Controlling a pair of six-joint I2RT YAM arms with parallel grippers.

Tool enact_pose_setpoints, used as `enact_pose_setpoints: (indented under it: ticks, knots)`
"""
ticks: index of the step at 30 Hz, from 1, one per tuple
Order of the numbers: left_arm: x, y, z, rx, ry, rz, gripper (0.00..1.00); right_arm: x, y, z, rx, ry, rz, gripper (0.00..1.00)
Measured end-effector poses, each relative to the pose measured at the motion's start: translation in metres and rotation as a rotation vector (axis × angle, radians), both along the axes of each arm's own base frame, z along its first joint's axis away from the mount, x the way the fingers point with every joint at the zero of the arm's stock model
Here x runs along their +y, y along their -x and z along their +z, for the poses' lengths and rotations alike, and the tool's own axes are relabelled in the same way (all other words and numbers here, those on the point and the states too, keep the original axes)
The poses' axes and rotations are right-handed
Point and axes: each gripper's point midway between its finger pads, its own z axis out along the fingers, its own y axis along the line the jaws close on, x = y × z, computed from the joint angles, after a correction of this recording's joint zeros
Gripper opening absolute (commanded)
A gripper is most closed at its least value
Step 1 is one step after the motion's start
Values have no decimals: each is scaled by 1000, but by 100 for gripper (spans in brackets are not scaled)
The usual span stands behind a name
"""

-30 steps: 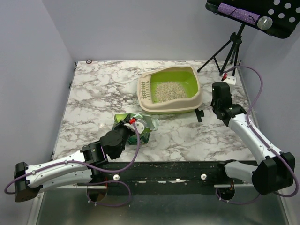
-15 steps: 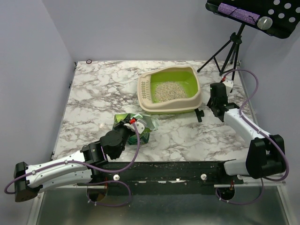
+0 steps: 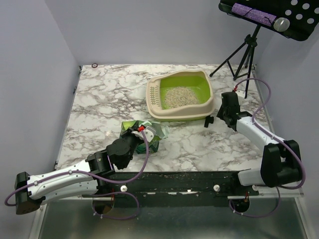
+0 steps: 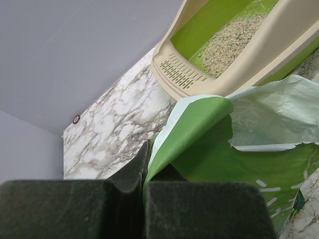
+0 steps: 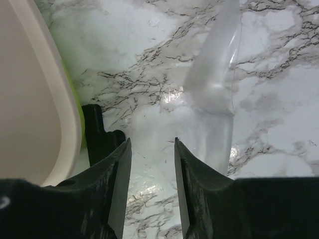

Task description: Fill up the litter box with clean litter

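The litter box [image 3: 180, 96], lime-green inside with a beige rim and a slotted left end, stands at the back middle of the marble table. A patch of grey-beige litter [image 3: 180, 95] lies in it. In the left wrist view the box [image 4: 185, 75] and litter [image 4: 230, 41] show beyond the bag. My left gripper [image 3: 140, 134] [image 4: 143, 185] is shut on the edge of the green printed bag [image 3: 151, 133] [image 4: 224, 157], which lies in front of the box. My right gripper [image 3: 225, 119] [image 5: 152, 149] is open and empty, low over the table right of the box. A clear plastic scoop [image 5: 215, 84] lies just ahead and right of it.
A small black piece [image 3: 209, 121] [image 5: 97, 135] sits by the box's right front corner, left of my right fingers. A tripod [image 3: 244, 55] and a black perforated tray [image 3: 271, 17] stand at the back right. A small ring [image 3: 94, 65] lies at the back left.
My right arm has dropped lower over the table. The left arm and the bag have not moved.
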Motion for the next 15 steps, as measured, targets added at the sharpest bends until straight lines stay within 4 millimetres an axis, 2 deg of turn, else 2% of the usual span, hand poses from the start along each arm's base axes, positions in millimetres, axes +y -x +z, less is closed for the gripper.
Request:
enact_pose_setpoints:
  ticks: [3, 8, 13, 15]
  knots:
    - [0, 0, 0, -1, -3, -1, 0, 0, 2, 5, -13, -3, 0, 47]
    - [-1, 0, -1, 0, -8, -1, 0, 7, 4, 32, -80, -45, 40, 48]
    - [-2, -1, -2, 1, -12, -1, 0, 37, 9, 81, -207, -139, 198, 50]
    - [-2, -1, -2, 0, -13, 0, 0, 58, 13, 107, -269, -172, 303, 51]
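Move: The open right hand hovers low over the clear scoop, which lies under and just ahead of the fingertips, some 4 cm forward and 2 cm right. The litter bag is about 36 cm to its left and 8 cm back; the black clip some 6 cm left, about level front-to-back; the litter box 14 cm ahead and 20 cm left. The left hand grips the bag's rim, the bag's middle roughly 10 cm below and 4 cm right. Upward first and then ever more to the left, the right hand leaves the scoop empty, rising about 11 cm and swinging some 6 cm left towards the bag, past the near right corner of the litter box. The wrist turns counter-clockwise and the fingers tip up, roughly 15 degrees each, staying half open. The left hand keeps its pinch on the bag's rim. ##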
